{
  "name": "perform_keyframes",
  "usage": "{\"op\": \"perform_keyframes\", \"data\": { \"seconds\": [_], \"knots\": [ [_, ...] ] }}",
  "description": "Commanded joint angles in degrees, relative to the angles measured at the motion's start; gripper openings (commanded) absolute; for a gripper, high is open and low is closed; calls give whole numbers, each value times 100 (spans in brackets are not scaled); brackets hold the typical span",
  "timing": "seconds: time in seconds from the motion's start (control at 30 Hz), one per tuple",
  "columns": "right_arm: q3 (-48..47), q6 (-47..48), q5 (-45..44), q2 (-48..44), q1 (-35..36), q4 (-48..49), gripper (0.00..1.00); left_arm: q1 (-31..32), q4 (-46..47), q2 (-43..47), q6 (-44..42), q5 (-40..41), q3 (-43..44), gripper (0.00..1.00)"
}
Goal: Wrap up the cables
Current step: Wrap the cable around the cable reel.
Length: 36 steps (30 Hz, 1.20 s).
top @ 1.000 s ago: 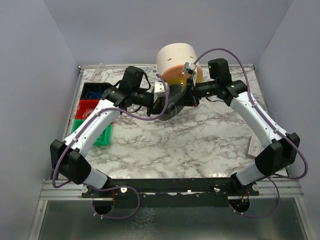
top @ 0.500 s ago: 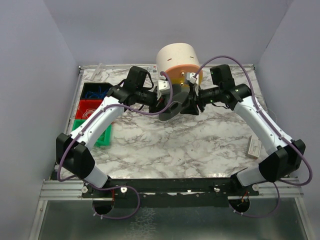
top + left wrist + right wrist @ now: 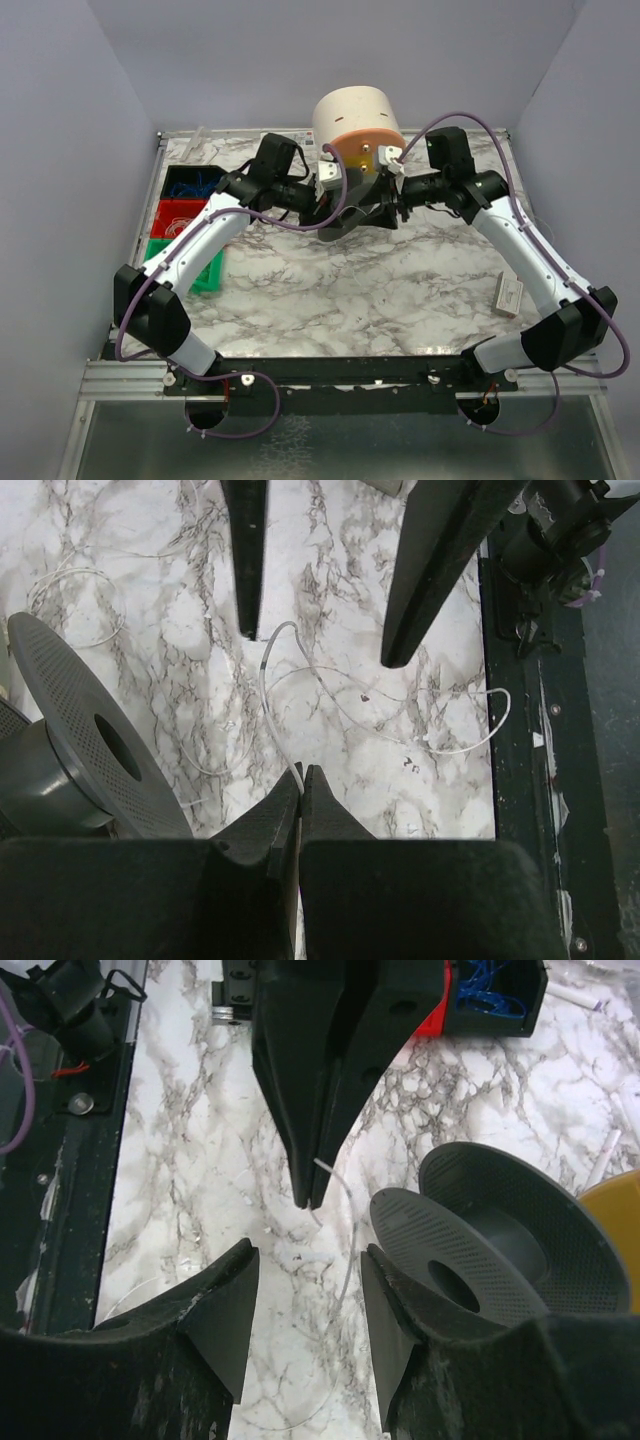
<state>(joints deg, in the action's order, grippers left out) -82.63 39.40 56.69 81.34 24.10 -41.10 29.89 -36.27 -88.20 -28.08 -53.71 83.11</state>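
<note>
A hair-thin whitish cable [image 3: 263, 675] lies in loose loops on the marble table. My left gripper [image 3: 302, 772] is shut on one end of it. In the right wrist view the same strand [image 3: 348, 1260] hangs from the left gripper [image 3: 312, 1198] and runs down between the spread fingers of my right gripper [image 3: 305, 1310], which is open and holds nothing. The dark grey perforated spool [image 3: 490, 1250] lies tilted just left of the right gripper. In the left wrist view the spool [image 3: 80, 750] sits at the left. From above, both grippers meet at the spool [image 3: 345, 215].
A white cylinder with an orange face [image 3: 358, 125] stands right behind the spool. Black [image 3: 192, 185], red [image 3: 178, 215] and green [image 3: 190, 265] bins line the left edge. A small pale box [image 3: 508, 295] lies at the right. More loose strands [image 3: 470, 730] lie near the black front rail.
My right gripper has opened. It turned to face the left gripper. The left gripper stayed shut on the cable, and the left arm moved slightly towards the back.
</note>
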Motion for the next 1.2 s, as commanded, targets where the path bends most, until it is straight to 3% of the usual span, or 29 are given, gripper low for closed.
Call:
{"op": "perform_keyframes", "data": {
  "seconds": [0.0,0.1,0.33,0.47,0.6,1.0,1.03,1.17],
  "knots": [
    [120,-461,191,121,25,904,51,99,-12,-63,-13,57,-88,0],
    [74,-837,315,354,33,1195,50,162,-12,-99,-21,120,-110,0],
    [-426,-282,664,907,164,13,44,238,-12,-186,-66,261,-129,0],
    [-234,-422,777,861,168,183,28,276,-12,-230,-94,300,-124,0],
    [-111,-473,783,804,165,300,2,309,-12,-306,-80,337,-85,0],
    [70,-519,708,670,133,361,0,314,77,-261,35,424,29,0],
    [59,-547,718,668,122,364,0,308,91,-260,46,445,22,4],
    [112,-888,752,606,2,683,1,301,186,-166,63,537,-88,41]
  ]
}}
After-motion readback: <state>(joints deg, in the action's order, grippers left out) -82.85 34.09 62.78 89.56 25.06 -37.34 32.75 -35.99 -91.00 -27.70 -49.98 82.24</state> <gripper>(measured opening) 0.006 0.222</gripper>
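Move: The cable's short exposed arc lies about 3 cm left and 1 cm ahead of the open right fingers, roughly level with them. The shut left fingers still grip the cable, its arc some 3 cm to their right at about the same height and forward place. From the right hand the cable reel is about 10 cm ahead, 3 cm left and 14 cm below; the drawer cabinet stands some 13 cm beyond the reel, 1 cm left of the hand and 12 cm below. The cable is handed over close in front of the reel: the right hand swings forward over 2 cm and left, then comes part way back while sinking, ending about 3 cm lower and nearer the left fingertips, rolls some 10 degrees and shuts on the cable. The left hand keeps its hold while sinking about as far and easing slightly right, and only at the last parts its fingers a little. ##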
